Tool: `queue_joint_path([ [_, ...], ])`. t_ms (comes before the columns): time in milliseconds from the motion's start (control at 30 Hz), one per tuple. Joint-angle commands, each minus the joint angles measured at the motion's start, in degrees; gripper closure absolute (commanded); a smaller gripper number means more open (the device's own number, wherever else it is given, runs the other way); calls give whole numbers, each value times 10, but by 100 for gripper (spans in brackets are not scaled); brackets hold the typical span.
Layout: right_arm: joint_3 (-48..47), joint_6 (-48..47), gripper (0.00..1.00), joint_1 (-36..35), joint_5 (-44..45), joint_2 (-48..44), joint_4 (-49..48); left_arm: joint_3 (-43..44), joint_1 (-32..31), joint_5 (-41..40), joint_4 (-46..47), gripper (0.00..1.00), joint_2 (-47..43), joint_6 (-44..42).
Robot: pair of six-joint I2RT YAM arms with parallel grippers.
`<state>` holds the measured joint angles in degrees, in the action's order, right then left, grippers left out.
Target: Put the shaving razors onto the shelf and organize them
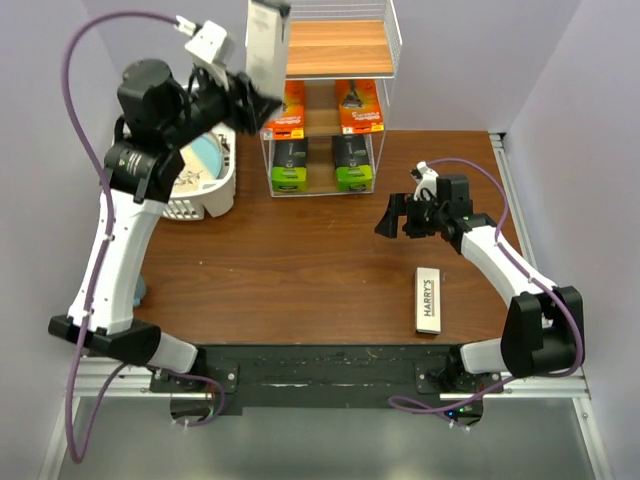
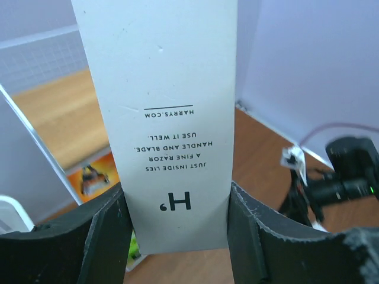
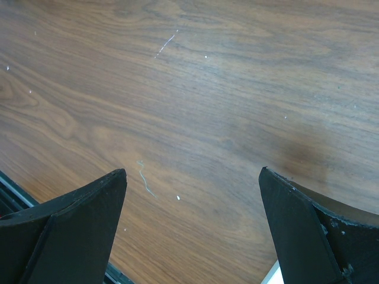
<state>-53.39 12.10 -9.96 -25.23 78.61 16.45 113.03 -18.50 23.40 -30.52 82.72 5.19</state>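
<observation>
My left gripper (image 1: 258, 92) is shut on one long slim white razor box (image 1: 267, 38) and holds it upright, high at the left front corner of the shelf (image 1: 335, 48). In the left wrist view both fingers press the sides of this box (image 2: 172, 106), printed HARRYS.COM. Two orange razor boxes (image 1: 288, 108) (image 1: 360, 105) lie on the middle board. Two black-and-green packs (image 1: 290, 165) (image 1: 352, 163) stand on the bottom tier. A second white HARRY'S box (image 1: 428, 300) lies flat on the table at the right. My right gripper (image 1: 397, 216) hovers open over bare wood (image 3: 195, 89), above and left of that box.
A white slatted basket (image 1: 205, 195) with a light blue item inside sits left of the shelf, under my left arm. The shelf's wire frame (image 1: 392, 40) rises at the back. A wall closes off the table's right edge (image 1: 505, 190).
</observation>
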Motion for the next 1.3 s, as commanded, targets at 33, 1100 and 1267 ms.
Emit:
queue_joint_path([
  [33, -17, -8, 1, 2, -10, -18, 8, 126, -1, -72, 78, 100, 98, 32],
  [1100, 38, 53, 1, 10, -32, -35, -48, 175, -87, -440, 141, 92, 251, -48],
  [1267, 43, 60, 1, 13, -33, -32, -54, 172, -87, -448, 141, 88, 262, -47],
])
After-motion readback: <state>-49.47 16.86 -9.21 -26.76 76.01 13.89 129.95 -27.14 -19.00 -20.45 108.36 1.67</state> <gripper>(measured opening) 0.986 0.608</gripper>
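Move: The white Harry's box is already held nearly upright in the left fingers; the left part of the bare top shelf lies about 20 cm ahead of that hand, in line with it, and some 17 cm lower. On the shelf below, the left orange razor pack is about 19 cm ahead, also in line, the right pack as far out but 14 cm to the right, both roughly 28 cm down. The white basket sits 17 cm ahead, 23 cm left, 43 cm below. From the right hand, that top-shelf spot is about 23 cm ahead, 19 cm left, 20 cm up. The white box, kept upright in the left hand's steady grip, goes forward about 16 cm towards the left part of the top shelf, most of it in a quick first sweep that rises some 5 cm and sinks again. The hand then slows and swings counter-clockwise, about 35 degrees in all, until its fingers point nearly straight ahead, easing a few centimetres lower. ##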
